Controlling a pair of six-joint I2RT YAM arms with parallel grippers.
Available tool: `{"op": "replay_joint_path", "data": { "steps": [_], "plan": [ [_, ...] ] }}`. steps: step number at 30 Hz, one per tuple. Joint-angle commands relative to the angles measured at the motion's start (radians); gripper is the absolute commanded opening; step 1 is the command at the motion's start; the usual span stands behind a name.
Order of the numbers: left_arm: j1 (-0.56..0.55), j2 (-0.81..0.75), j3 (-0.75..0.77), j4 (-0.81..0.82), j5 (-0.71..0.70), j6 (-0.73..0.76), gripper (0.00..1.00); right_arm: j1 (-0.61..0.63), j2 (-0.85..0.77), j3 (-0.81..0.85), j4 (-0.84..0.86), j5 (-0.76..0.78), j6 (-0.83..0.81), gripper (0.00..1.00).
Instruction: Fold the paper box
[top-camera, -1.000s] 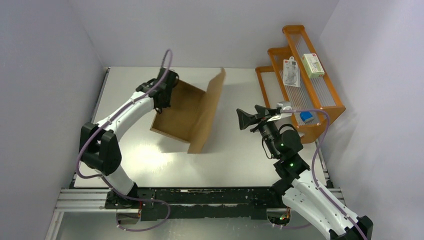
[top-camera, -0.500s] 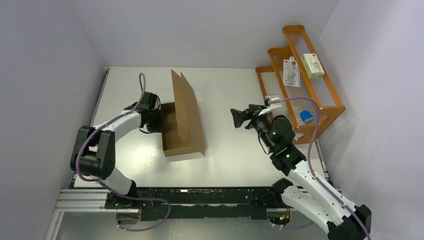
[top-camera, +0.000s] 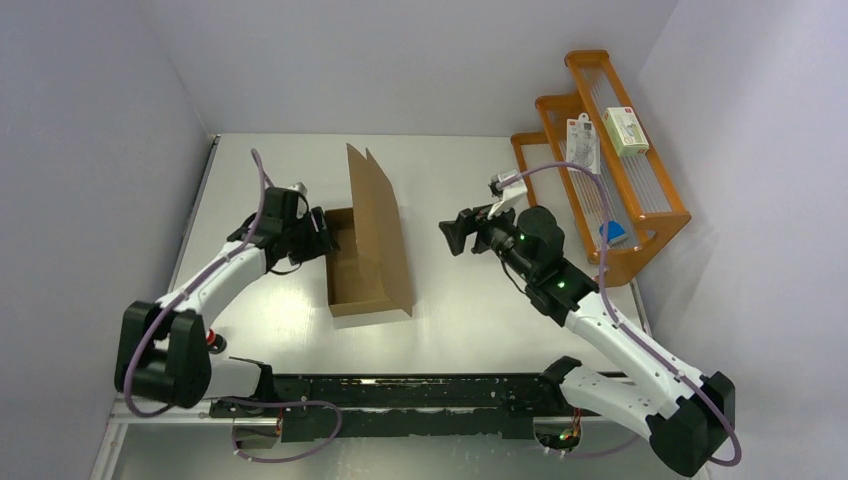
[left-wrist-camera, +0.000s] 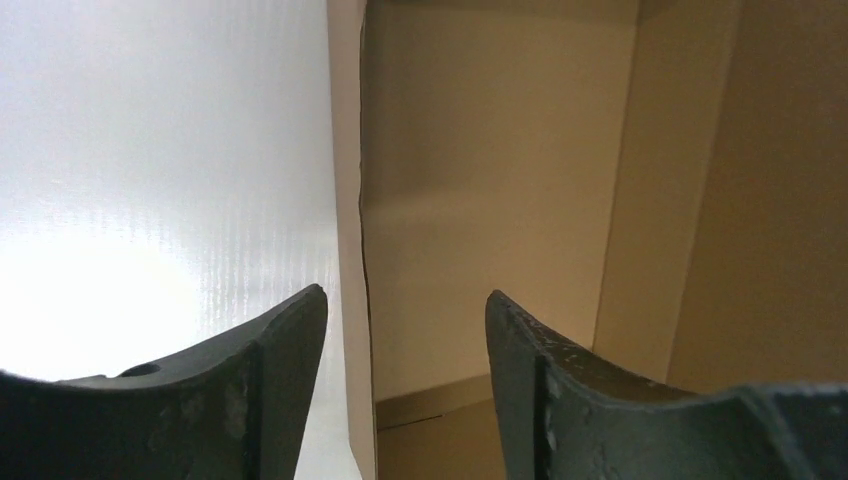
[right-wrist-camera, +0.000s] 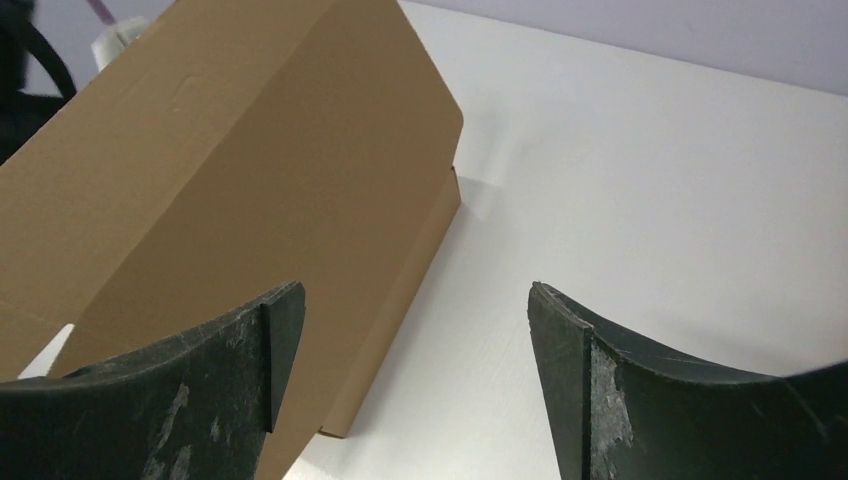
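The paper box (top-camera: 372, 250) is a brown cardboard tray resting flat on the white table, its tall lid flap (top-camera: 383, 225) standing upright along the right side. My left gripper (top-camera: 320, 235) is at the tray's left wall, open. In the left wrist view the wall's edge (left-wrist-camera: 348, 300) stands between the spread fingers of the left gripper (left-wrist-camera: 405, 305), touching neither, and the box's inside (left-wrist-camera: 480, 180) fills the view beyond. My right gripper (top-camera: 452, 236) hovers open to the right of the lid. Seen from the right wrist, the right gripper (right-wrist-camera: 415, 295) holds nothing and the lid's outer face (right-wrist-camera: 230, 170) lies ahead on the left.
An orange wire-fronted rack (top-camera: 640, 215) stands at the table's right edge with small white packages (top-camera: 583, 142) on it. Grey walls close in the table on the left, back and right. A metal rail (top-camera: 400, 392) with both arm bases runs along the near edge.
The box came down from a tilted, lifted pose to lie flat with its lid upright. My left gripper opened and let go of the box's wall. My right gripper moved left toward the lid.
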Motion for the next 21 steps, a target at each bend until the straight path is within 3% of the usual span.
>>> {"op": "replay_joint_path", "data": {
  "steps": [1, 7, 13, 21],
  "plan": [
    [0.017, -0.142, 0.064, -0.052, -0.101, 0.049, 0.69, 0.066, 0.044, 0.098, -0.126, 0.077, -0.052, 0.86],
    [0.039, -0.265, 0.163, -0.176, -0.225, 0.195, 0.84, 0.211, 0.14, 0.289, -0.251, 0.194, -0.053, 0.87],
    [0.044, -0.349, 0.167, -0.176, -0.375, 0.301, 0.89, 0.375, 0.314, 0.535, -0.377, 0.328, -0.028, 0.87],
    [0.053, -0.421, 0.113, -0.164, -0.398, 0.31, 0.93, 0.554, 0.631, 0.899, -0.546, 0.575, -0.044, 0.88]
  ]
}}
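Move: The raised lid stands up from the right-hand wall of the box. Its middle is about 13 cm left of the right gripper, some 3 cm farther out and 14 cm below; the open tray's middle lies around 17 cm to that gripper's left, 3 cm ahead and 23 cm below. From the left gripper, above the tray's left wall, the lid is about 11 cm right, roughly level in reach and slightly higher, and the tray's middle is 8 cm right, 1 cm ahead and 5 cm below. Sweep the right gripper left about 16 cm towards the raised lid, climbing some 8 cm on the way to come in high at its top edge, fingers kept wide open. Meanwhile lift the left gripper roughly 14 cm clear of the tray's left wall and swing it out left, tipping its fingers up about 25 degrees and opening them wider. ##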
